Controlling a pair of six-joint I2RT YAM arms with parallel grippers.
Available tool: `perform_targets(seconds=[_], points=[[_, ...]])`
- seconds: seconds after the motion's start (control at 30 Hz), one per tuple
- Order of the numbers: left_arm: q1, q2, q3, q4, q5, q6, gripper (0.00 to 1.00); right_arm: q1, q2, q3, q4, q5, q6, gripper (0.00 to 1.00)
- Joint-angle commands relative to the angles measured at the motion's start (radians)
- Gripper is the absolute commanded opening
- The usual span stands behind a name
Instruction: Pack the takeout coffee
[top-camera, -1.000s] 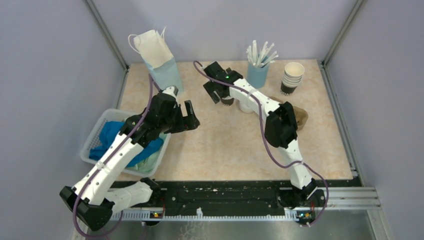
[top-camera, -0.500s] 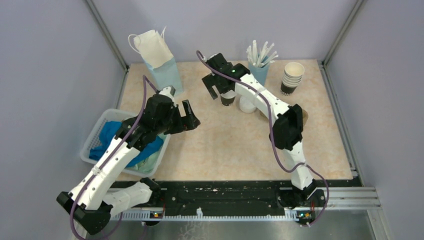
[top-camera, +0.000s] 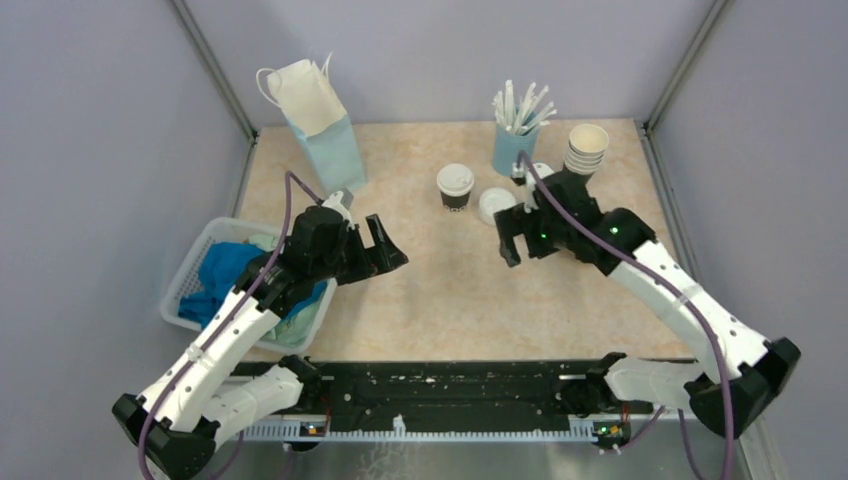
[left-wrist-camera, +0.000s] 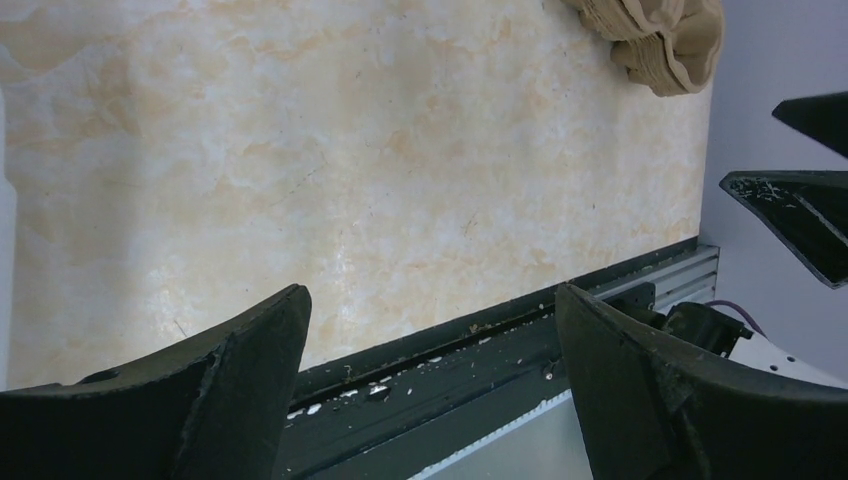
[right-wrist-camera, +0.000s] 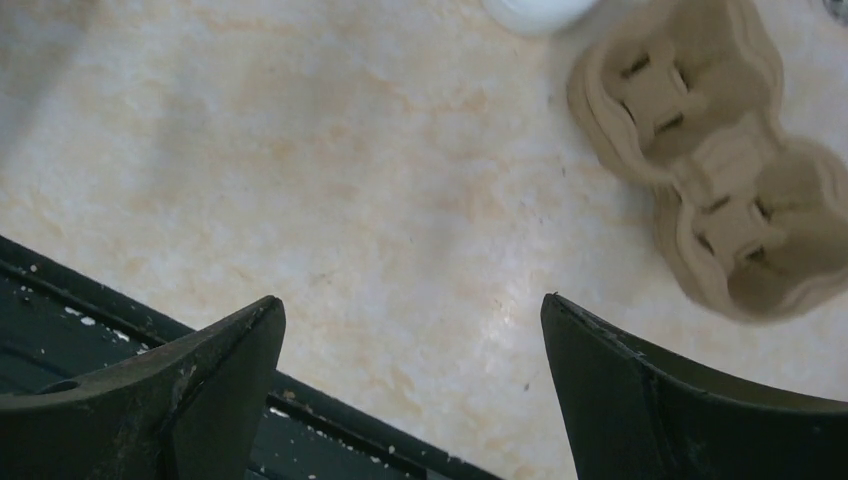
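Observation:
The takeout coffee (top-camera: 455, 186), a dark cup with a white dome lid, stands upright and alone at the middle back of the table. My right gripper (top-camera: 512, 232) hangs open to the cup's near right, apart from it, with nothing between its fingers (right-wrist-camera: 412, 305). Over the table's left middle my left gripper (top-camera: 388, 245) also stands open and empty (left-wrist-camera: 430, 300), pointing right. A white and light-blue paper bag (top-camera: 320, 120) stands upright at the back left.
A loose white lid (top-camera: 495, 205) lies right of the coffee. A blue cup of straws (top-camera: 515, 148) and a stack of lidless cups (top-camera: 585, 155) stand at the back right. A brown cup carrier (right-wrist-camera: 710, 150) lies under the right arm. A basket (top-camera: 215, 238) of cloths sits at the left.
My right gripper, which was around the coffee cup, has pulled away right and toward the near side, leaving the cup standing on the table. The left arm has barely shifted.

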Motion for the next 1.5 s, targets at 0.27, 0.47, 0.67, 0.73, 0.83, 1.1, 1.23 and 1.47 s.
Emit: perform_targets(seconds=[0.27, 0.47, 0.67, 0.73, 0.83, 1.1, 1.23, 1.47], points=[[0.001, 0.049, -0.006, 0.145, 0.09, -0.014, 0.98, -0.55, -0.204, -0.236, -0.015, -0.219, 0.138, 0.87], [0.002, 0.184, 0.085, 0.142, 0.14, 0.103, 0.98, -0.68, -0.064, -0.183, 0.077, -0.317, 0.225, 0.85], [0.002, 0.367, 0.297, 0.055, 0.155, 0.294, 0.98, -0.87, 0.082, -0.152, 0.111, -0.404, 0.254, 0.78], [0.003, 0.412, 0.36, 0.034, 0.163, 0.357, 0.98, -0.919, 0.117, -0.151, 0.126, -0.435, 0.248, 0.72], [0.004, 0.459, 0.419, 0.02, 0.162, 0.459, 0.98, -0.98, 0.149, -0.158, 0.146, -0.47, 0.237, 0.59], [0.002, 0.52, 0.475, 0.019, 0.167, 0.558, 0.98, -1.137, 0.18, -0.266, 0.253, -0.615, 0.233, 0.58], [0.002, 0.516, 0.473, 0.028, 0.169, 0.561, 0.98, -1.16, 0.228, -0.269, 0.277, -0.646, 0.215, 0.59], [0.002, 0.517, 0.464, 0.031, 0.189, 0.557, 0.98, -1.167, 0.299, -0.243, 0.306, -0.683, 0.218, 0.51]])
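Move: From the right hand, the cup carrier stack lies about 16 cm to the right, 11 cm ahead and some 18 cm below. The white lids are about 16 cm straight ahead, the lidded coffee cup 20 cm ahead and 10 cm left, and the empty cup stack 27 cm ahead and 21 cm right. From the left hand, the carrier is roughly 38 cm right and 15 cm ahead. The right hand sweeps about 24 cm to the right and sinks some 13 cm, easing back at first and then forward to the carrier's right end, rolling clockwise some 70 degrees about its pointing line while the fingers close to roughly half open. The left hand, still wide open, dips slightly, then reaches about 9 cm forward and 7 cm right towards the coffee cup, turning clockwise. ##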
